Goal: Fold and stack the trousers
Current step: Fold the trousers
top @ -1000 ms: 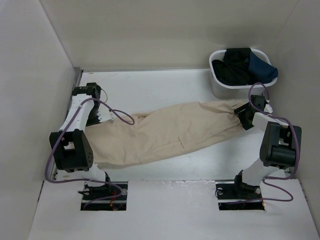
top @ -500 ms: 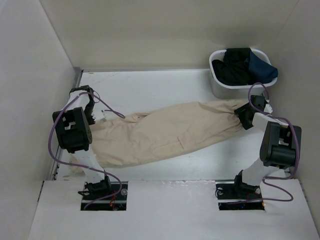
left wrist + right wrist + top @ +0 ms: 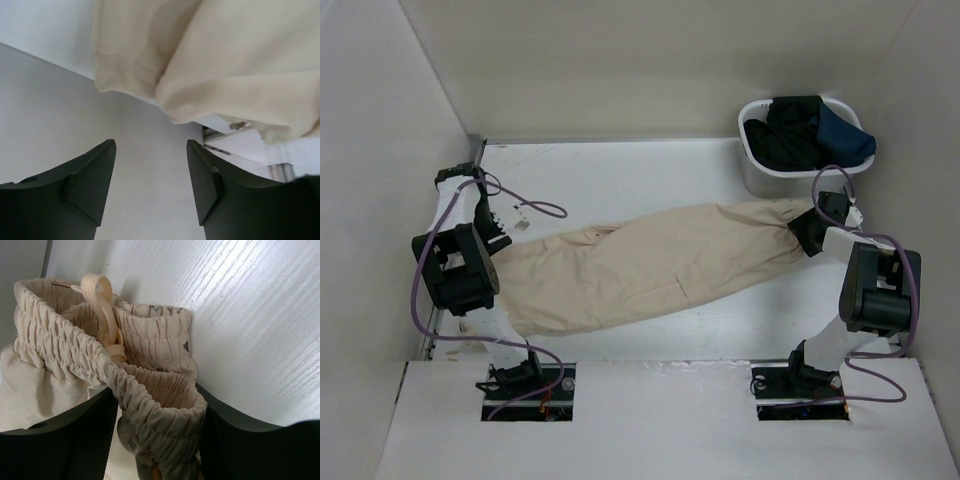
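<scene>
The beige trousers [image 3: 650,265] lie stretched out slantwise on the table, leg ends at the left, gathered waist at the right. My left gripper [image 3: 500,228] hangs open just beyond the leg ends. In the left wrist view nothing is between its fingers [image 3: 150,145], and the hems [image 3: 150,75] lie a short way ahead. My right gripper [image 3: 807,232] stands open at the waist end. In the right wrist view a loose loop of the gathered waistband [image 3: 160,405] sits between its fingers [image 3: 157,400], brushing both without being squeezed flat. The drawstring [image 3: 102,300] lies on top.
A white basket [image 3: 752,165] with black and navy garments [image 3: 800,135] stands at the back right, just behind the right gripper. Box walls close in on the left, back and right. A metal strip runs along the left wall [image 3: 475,160].
My left gripper has opened and let go of the leg ends, and its arm has drawn back toward the left wall. The right jaws have narrowed slightly around the waistband.
</scene>
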You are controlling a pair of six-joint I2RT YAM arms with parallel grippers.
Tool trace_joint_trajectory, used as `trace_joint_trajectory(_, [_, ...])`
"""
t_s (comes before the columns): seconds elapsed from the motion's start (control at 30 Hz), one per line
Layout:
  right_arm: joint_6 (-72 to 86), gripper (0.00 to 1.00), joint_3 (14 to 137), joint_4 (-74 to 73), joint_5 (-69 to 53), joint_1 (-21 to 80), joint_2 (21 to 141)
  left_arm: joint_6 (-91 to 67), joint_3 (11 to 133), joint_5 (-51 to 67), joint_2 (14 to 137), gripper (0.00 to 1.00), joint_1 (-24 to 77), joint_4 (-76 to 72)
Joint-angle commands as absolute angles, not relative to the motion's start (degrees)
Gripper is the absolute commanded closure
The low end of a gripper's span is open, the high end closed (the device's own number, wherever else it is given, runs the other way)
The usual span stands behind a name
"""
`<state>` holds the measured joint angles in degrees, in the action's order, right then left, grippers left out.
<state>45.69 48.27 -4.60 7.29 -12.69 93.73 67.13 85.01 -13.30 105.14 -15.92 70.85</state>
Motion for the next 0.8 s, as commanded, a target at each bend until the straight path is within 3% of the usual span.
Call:
trace_joint_trajectory(0.0, [44.0,0.36,46.9,-4.0,8.4,-12.4,93.3,67.4,88.3,-6.7,105.7,0.41,-18.7,81.7])
trace_joint_trajectory(0.2, [44.0,0.36,46.9,-4.2,8.5,-12.4,93.0,65.5,91.9,-7.9,112.8,0.41,-22.1,79.4])
trace_joint_trajectory(0.43, [43.8,0.35,46.7,-4.6,8.6,-12.8,92.0,66.4,86.9,-8.3,114.1,0.45,-21.9,80.2])
trace_joint_trajectory(0.7, [43.7,0.35,47.5,-5.0,8.9,-13.0,92.1,66.1,84.6,-10.0,116.4,0.59,-22.4,81.4])
trace_joint_trajectory(0.77, [43.9,0.35,47.8,-5.0,9.0,-12.7,92.5,65.2,84.6,-10.8,117.5,0.71,-22.3,81.2])
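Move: Almost beneath the left hand, about 4 cm back and 7 cm below, lies the bulging middle fold of the trousers' leg end, at the table's left edge. The hem's far corner is some 8 cm forward of that fold; its near corner, about 18 cm back from the hand and roughly 8 cm lower. From the right hand, still gripping the waistband, the fold is some 95 cm left and 14 cm back. Sinking nearly 6 cm onto the fold at the leg end, the left hand first slips about 2 cm left, then heads mainly down while drawing some 4 cm back. Its downward-pointing fingers tip back about 15 degrees and narrow to roughly half their gap, one either side of the fold. The right hand stays put, keeping its hold on the waistband. ##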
